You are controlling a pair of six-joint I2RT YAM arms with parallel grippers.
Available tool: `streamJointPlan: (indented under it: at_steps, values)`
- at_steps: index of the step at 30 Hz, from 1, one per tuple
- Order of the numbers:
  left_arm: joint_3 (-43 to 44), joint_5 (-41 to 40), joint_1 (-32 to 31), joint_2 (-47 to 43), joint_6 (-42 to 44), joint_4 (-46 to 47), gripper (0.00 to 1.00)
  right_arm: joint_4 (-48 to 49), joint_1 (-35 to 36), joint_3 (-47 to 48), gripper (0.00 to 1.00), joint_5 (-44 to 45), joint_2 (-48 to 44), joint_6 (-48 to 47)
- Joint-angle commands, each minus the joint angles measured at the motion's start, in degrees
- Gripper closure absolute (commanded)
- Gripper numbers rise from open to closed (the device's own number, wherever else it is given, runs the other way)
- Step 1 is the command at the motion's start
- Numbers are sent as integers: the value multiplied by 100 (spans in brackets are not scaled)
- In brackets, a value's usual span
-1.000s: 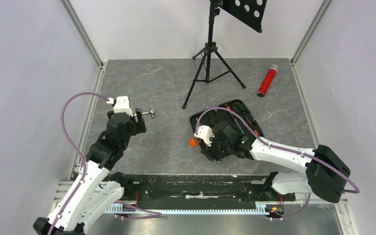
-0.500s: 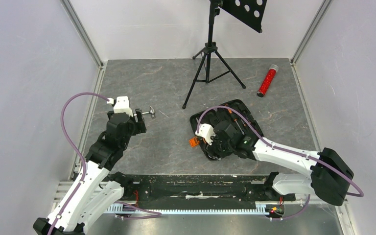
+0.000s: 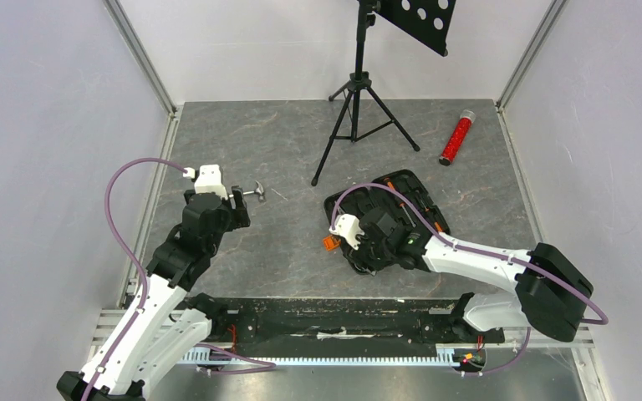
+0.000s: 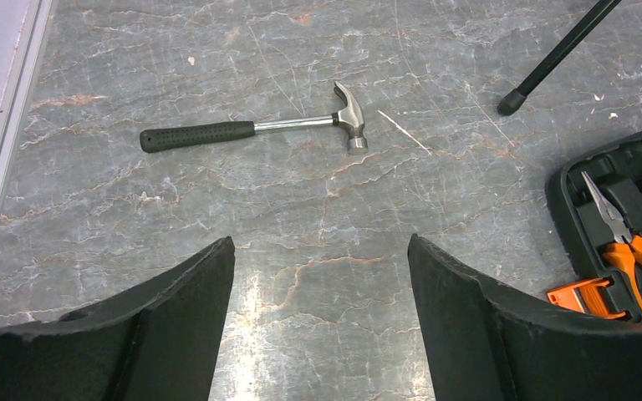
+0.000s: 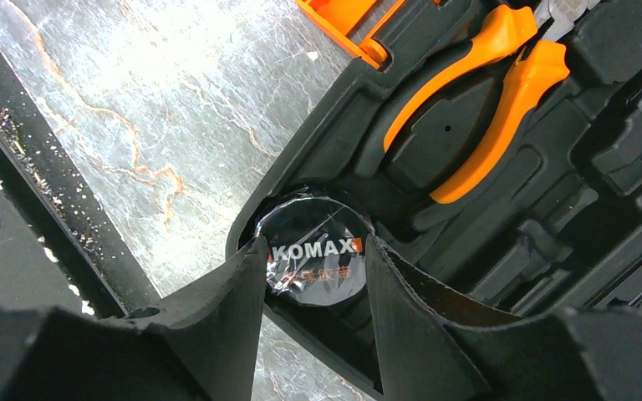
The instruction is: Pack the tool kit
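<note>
The tool kit's black case (image 3: 422, 188) lies open at mid-table, its orange latch (image 3: 330, 243) at the left edge. Orange-handled pliers (image 5: 468, 75) rest in their moulded slot. My right gripper (image 5: 315, 259) reaches into the case's near corner, shut on a black film-wrapped tape roll (image 5: 313, 225) marked KOMAX that sits in a round recess. A hammer (image 4: 251, 129) with a black grip lies on the table to the left, outside the case. My left gripper (image 4: 319, 251) hovers open in front of it, nothing between its fingers.
A black tripod stand (image 3: 355, 92) rises at the back, one foot (image 4: 512, 102) near the case. A red glittery tube (image 3: 456, 138) lies at back right. A black rail (image 3: 334, 322) runs along the near table edge. White walls close in both sides.
The right gripper's fingers have closed in onto the tape roll, and its arm shifted slightly over the case. The left arm and the hammer have not moved.
</note>
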Motion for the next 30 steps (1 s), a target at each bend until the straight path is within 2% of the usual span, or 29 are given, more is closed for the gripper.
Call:
streamJointPlan:
  at_steps: [1, 15, 21, 26, 30]
  values:
    - [19, 103, 28, -6, 259, 262, 19, 27, 45, 58, 52, 98, 106, 28]
    - [21, 211, 36, 62, 274, 244, 19, -10, 29, 183, 48, 15, 273, -41]
    - [139, 343, 34, 166, 298, 180, 19, -353, 4, 831, 36, 27, -63, -207]
    - [710, 414, 31, 677, 485, -133, 20, -466, -65, 1169, 26, 91, -539, -314]
    - [1290, 590, 62, 1647, 849, -352, 20, -383, -112, 1088, 22, 198, -988, -358]
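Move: The right hand's fingers straddle the round tape measure in the corner of the open case, its middle about 1 cm below the hand point. From that hand the pliers lie some 9 cm ahead and 3 cm left, the orange latch 6 cm ahead and 7 cm left. The hammer's middle is about 12 cm ahead of the left hand, 3 cm left and 18 cm down; the stand foot is 15 cm ahead, 18 cm right. Up off the tape measure goes the right hand, after keeping almost still at first: its fingers spread and come free of the tape measure's sides, then it climbs about 8 cm at growing speed, drifting forward and left over the pliers side of the case and tilting slightly. Late on, the open left hand starts forward and right, about 2 cm, towards the hammer head, tipping down a little. ##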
